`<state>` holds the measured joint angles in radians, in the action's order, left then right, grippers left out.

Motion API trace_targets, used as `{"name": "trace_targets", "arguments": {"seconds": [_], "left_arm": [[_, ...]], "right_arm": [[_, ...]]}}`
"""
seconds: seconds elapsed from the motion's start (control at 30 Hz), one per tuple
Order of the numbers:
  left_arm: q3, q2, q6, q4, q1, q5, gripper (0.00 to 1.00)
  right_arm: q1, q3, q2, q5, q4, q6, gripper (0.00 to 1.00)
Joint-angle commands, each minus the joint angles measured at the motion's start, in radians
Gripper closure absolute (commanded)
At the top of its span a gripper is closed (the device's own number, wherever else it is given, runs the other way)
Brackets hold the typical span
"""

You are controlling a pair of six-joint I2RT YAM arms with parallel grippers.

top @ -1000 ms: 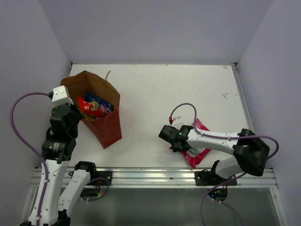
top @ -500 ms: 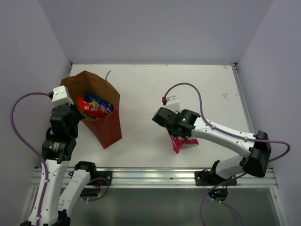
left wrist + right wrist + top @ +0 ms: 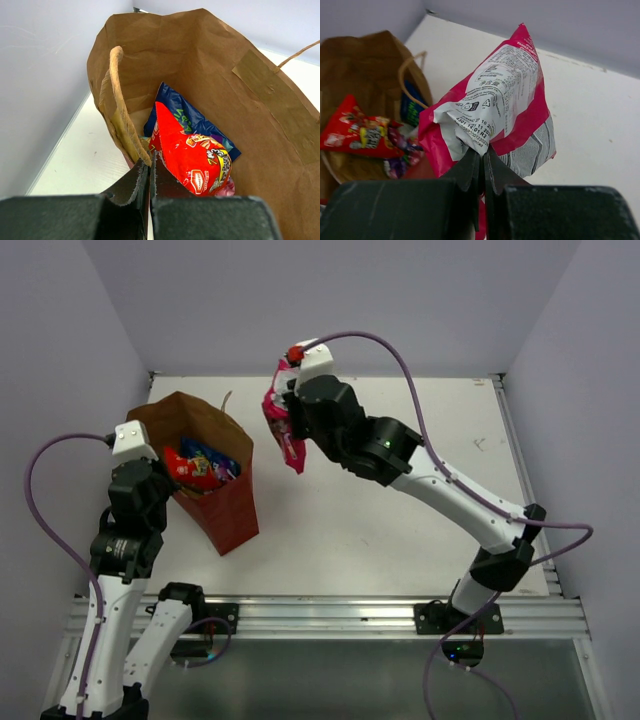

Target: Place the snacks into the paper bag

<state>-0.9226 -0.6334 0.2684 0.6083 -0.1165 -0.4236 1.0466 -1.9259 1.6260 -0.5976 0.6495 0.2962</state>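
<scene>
The paper bag [image 3: 228, 510] stands open at the left, red-brown outside and kraft brown inside [image 3: 200, 55]. My left gripper [image 3: 149, 167] is shut on its near rim, beside a string handle [image 3: 117, 100]. Inside lie a red packet [image 3: 195, 160] and, under it, a dark blue packet [image 3: 182, 117]. A bit of a purple one [image 3: 396, 166] shows in the right wrist view. My right gripper [image 3: 482, 152] is shut on the pink-and-silver packet [image 3: 502, 100]. It holds that packet [image 3: 290, 445] in the air just right of the bag's mouth.
White table [image 3: 420, 410] with grey walls on three sides. The bag stands close to the left wall [image 3: 40, 75]. A metal rail [image 3: 330, 612] runs along the near edge by the arm bases. The right arm stretches diagonally across the table's middle.
The right gripper closed on the pink-and-silver packet on the table at the right, lifted it and carried it up and left to beside the bag. The left arm and bag held still.
</scene>
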Motion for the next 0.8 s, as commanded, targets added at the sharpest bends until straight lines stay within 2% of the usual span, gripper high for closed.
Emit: {"name": "trace_targets", "arguments": {"seconds": [0.0,0.2,0.53,0.67,0.77], "left_arm": [[-0.007,-0.005,-0.008,-0.042,-0.008,-0.012,1.00],[-0.005,-0.012,-0.006,-0.044,-0.009,-0.014,1.00],[-0.009,-0.020,-0.008,-0.042,-0.008,-0.021,1.00],[-0.012,-0.019,-0.009,-0.039,-0.008,-0.021,1.00],[-0.013,-0.015,-0.009,-0.038,-0.008,-0.021,1.00]], "right_arm": [[0.003,-0.178,0.101,0.183,-0.232,-0.108,1.00],[0.004,-0.349,0.218,0.387,-0.384,-0.088,1.00],[0.004,-0.597,0.337,0.582,-0.568,-0.068,1.00],[0.004,-0.622,0.382,0.653,-0.639,0.003,1.00],[-0.005,-0.565,0.399,0.725,-0.704,0.079,1.00]]}}
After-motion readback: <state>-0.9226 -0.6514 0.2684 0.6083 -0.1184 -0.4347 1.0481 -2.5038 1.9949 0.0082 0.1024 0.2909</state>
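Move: The pink snack packet is already pinched in the right hand. From that hand, the paper bag's open mouth lies about 16 cm to the left, 2 cm back and 12 cm lower. Inside the bag, the red packet is roughly 17 cm left, 5 cm back and 18 cm below the same hand; the blue packet is about 14 cm left, 2 cm back and equally low. From the left hand, the mouth's middle sits some 5 cm ahead, 8 cm right, nearly level. Still pinching the pink packet by its end, the right hand swings left towards the bag's side of the table, then mostly climbs, about 20 cm up and 15 cm left in all, easing back slightly late on. Its wrist turns some 35 degrees counter-clockwise, rolls left side up and tips the fingers upward. The left hand keeps its shut grip at the bag's left rim and handle, holding the mouth open. ##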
